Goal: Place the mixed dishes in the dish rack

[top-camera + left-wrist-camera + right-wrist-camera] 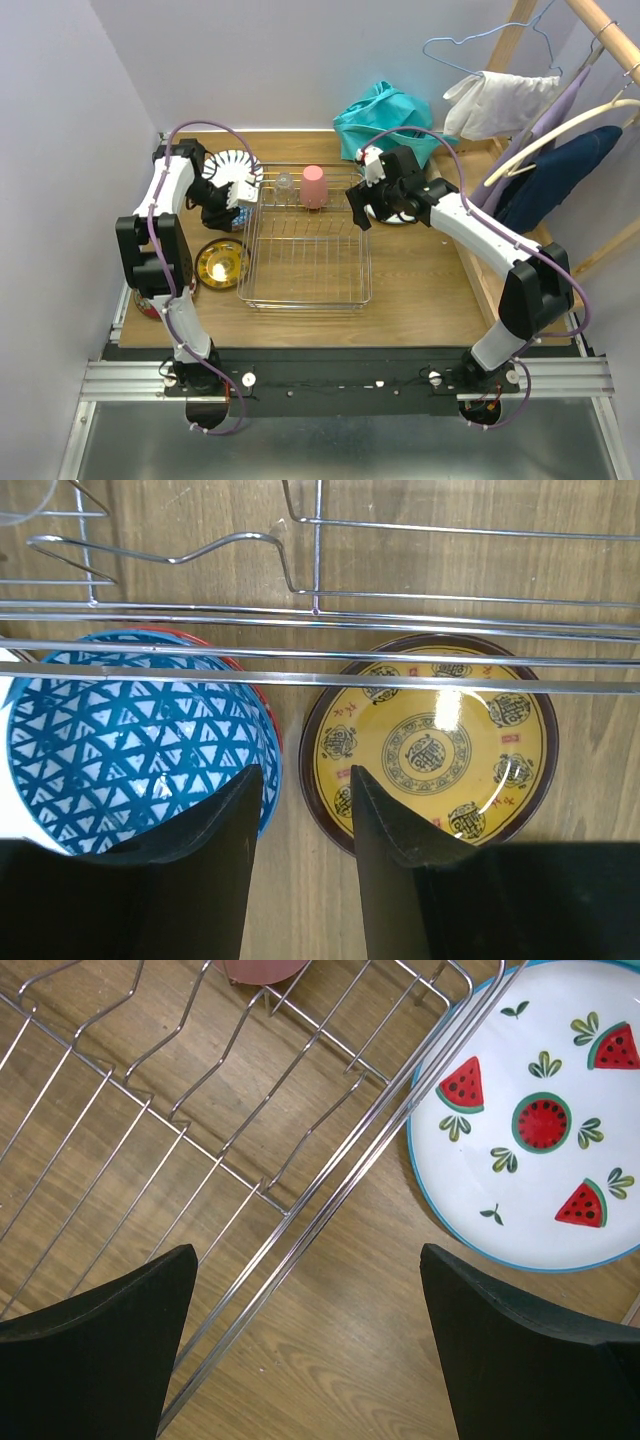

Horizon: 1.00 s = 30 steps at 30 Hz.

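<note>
The silver wire dish rack (305, 240) stands mid-table with a pink cup (313, 186) and a clear glass (284, 183) at its far end. My left gripper (302, 780) hangs open beside the rack's left rim. One finger is over a blue-patterned bowl (130, 740), the other over the edge of the gold saucer (440, 745), with bare wood between them. A blue-striped plate (228, 165) lies behind it. My right gripper (307, 1260) is wide open and empty over the rack's right rim (330, 1200), next to the watermelon plate (540, 1120).
A red saucer (150, 303) peeks out under the left arm. A teal cloth (385, 115) lies at the back of the table. A wooden clothes frame (520, 40) with hangers and garments crowds the right side.
</note>
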{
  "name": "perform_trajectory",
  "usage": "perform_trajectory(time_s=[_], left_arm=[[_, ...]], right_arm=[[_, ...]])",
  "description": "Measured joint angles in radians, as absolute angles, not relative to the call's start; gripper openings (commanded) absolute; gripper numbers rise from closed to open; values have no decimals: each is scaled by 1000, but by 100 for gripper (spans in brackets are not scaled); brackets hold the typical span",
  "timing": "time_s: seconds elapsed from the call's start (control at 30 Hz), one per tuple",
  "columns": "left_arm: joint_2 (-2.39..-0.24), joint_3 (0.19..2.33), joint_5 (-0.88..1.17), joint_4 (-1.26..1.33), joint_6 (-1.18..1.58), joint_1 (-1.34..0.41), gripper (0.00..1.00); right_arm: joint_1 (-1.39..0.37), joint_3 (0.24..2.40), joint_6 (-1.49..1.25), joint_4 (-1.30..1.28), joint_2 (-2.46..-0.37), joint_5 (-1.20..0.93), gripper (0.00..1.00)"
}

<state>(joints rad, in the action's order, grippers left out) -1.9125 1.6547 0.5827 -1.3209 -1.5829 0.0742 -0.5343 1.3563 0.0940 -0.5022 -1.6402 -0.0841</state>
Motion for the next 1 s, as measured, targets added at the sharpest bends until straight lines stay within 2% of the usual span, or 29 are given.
perform_trajectory(time_s=[0.2,0.43,0.57,0.77,1.0], left_arm=[[-1956,1654,572,-1283,-1547,72,43],[-1986,1654,562,-1243,-1512,71,28],[-1998,1654,547,-1233,-1501,70,24],[-1996,1633,543,-1206,-1499,70,8],[-1979,1647,543,-1213,-1475,65,3]], right_arm=[[-534,1356,94,-497,-1646,-84,100],[-533,1356,94,-494,-1659,-84,100],[-533,1356,94,-490,-1659,-84,100],[-532,1356,94,-487,-1660,-84,100],[-530,1356,94,-487,-1660,-83,100]])
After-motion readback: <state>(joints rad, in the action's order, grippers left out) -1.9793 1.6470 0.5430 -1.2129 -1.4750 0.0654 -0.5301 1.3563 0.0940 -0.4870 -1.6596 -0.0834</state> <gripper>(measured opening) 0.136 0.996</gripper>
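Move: The blue patterned bowl is just ahead of my half-open left hand: its middle is about 6 cm forward, 3 cm right and 6 cm below, its near rim roughly 1 cm ahead. The yellow plate lies some 6 cm back, 2 cm right and 10 cm down. The rack's left rail runs about 6 cm to my right, its middle level with me, 2 cm lower. From my right hand the bowl is about 27 cm left, 4 cm forward and 11 cm down. I sink my left hand about 3.5 cm while easing some 2 cm forward onto the bowl's near rim, barely turning the wrist. On the way down I close the half-open fingers until they pinch that rim between the tips, then start back up by about 1 cm with the grip kept. ##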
